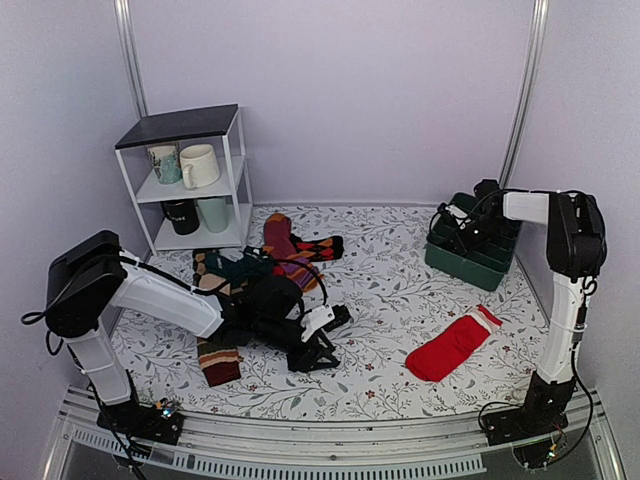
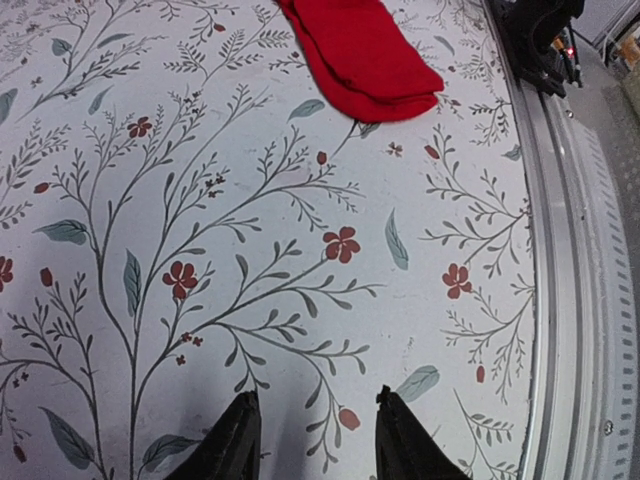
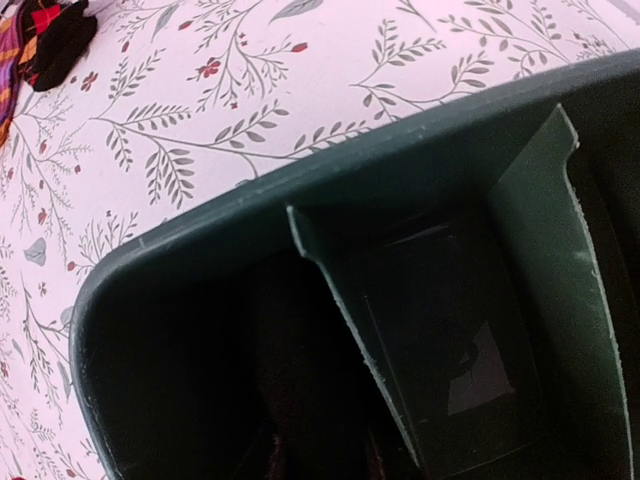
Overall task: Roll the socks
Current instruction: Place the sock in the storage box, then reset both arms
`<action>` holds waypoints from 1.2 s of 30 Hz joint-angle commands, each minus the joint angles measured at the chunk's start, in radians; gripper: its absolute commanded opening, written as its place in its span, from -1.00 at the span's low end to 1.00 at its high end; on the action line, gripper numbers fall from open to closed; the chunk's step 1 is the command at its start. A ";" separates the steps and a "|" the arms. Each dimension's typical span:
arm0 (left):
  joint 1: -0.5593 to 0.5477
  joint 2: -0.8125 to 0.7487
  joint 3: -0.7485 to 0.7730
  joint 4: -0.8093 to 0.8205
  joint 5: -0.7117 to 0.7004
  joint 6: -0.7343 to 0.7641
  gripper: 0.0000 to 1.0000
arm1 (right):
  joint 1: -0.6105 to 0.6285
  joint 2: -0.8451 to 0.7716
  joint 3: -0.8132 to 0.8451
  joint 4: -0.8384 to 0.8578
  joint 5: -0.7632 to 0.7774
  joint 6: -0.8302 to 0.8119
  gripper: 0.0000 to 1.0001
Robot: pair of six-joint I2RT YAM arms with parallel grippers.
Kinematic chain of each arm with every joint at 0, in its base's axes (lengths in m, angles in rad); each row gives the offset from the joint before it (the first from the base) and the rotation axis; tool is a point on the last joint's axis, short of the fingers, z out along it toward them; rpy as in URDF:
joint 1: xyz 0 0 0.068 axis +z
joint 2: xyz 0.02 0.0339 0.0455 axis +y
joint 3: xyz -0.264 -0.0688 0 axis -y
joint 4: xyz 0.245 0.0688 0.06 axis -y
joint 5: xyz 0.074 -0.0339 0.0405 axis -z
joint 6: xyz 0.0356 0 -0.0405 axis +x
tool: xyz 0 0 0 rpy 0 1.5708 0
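Note:
The socks (image 3: 300, 370) show as a dark fabric bundle deep in the left compartment of the green bin (image 3: 200, 235); it is too dark there to make out stripes. My right gripper (image 3: 320, 468) reaches into that compartment with the bundle between its fingers, and the shadow hides whether they still press on it. From above, the right gripper (image 1: 462, 228) sits over the bin (image 1: 482, 268) at the back right. My left gripper (image 2: 318, 432) hovers low over the floral cloth, open, with nothing between its fingers. The top view places it (image 1: 320, 356) mid-table.
A red sock (image 1: 452, 345) (image 2: 360, 55) lies right of the left gripper. Behind the left arm is a pile of mixed socks (image 1: 285, 255), with a brown striped one (image 1: 218, 360) beside it. A white shelf with mugs (image 1: 190, 180) stands back left. A metal rail (image 2: 575, 300) edges the table.

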 commanded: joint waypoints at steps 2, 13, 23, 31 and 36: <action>0.012 0.015 0.017 -0.016 0.001 0.020 -0.21 | -0.010 0.025 0.000 -0.012 0.067 0.048 -0.45; 0.012 0.007 0.016 -0.025 -0.011 0.029 -0.22 | -0.008 -0.050 0.021 -0.030 0.015 0.066 -0.23; 0.013 -0.013 0.009 -0.027 -0.030 0.031 -0.21 | -0.010 -0.181 0.023 -0.006 -0.013 0.098 -0.12; 0.012 -0.056 -0.013 -0.015 -0.078 0.032 -0.17 | -0.010 -0.286 -0.012 0.005 0.000 0.152 0.04; 0.014 -0.080 -0.029 0.019 -0.097 0.017 -0.13 | -0.009 -0.444 -0.137 0.101 -0.011 0.238 0.97</action>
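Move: The right hand already has its fingers down inside the storage box, at the black rolled sock, with the box's near-left compartment right around them and its middle only about 2 cm below; the box's own middle is roughly 6 cm ahead and 6 cm right. The red sock lies some 27 cm back and 6 cm left, the argyle sock about 34 cm left and 2 cm ahead. From the left hand that compartment is about 30 cm ahead and 29 cm right. The right fingers let go of the black rolled sock in the near-left compartment, spreading further while the hand hardly moves. The hand then rises out of the storage box, slowly then quickly, almost straight up by about 11 cm, the wrist tilting the fingers some 10 degrees outward and turning slightly clockwise as they spread wide. ##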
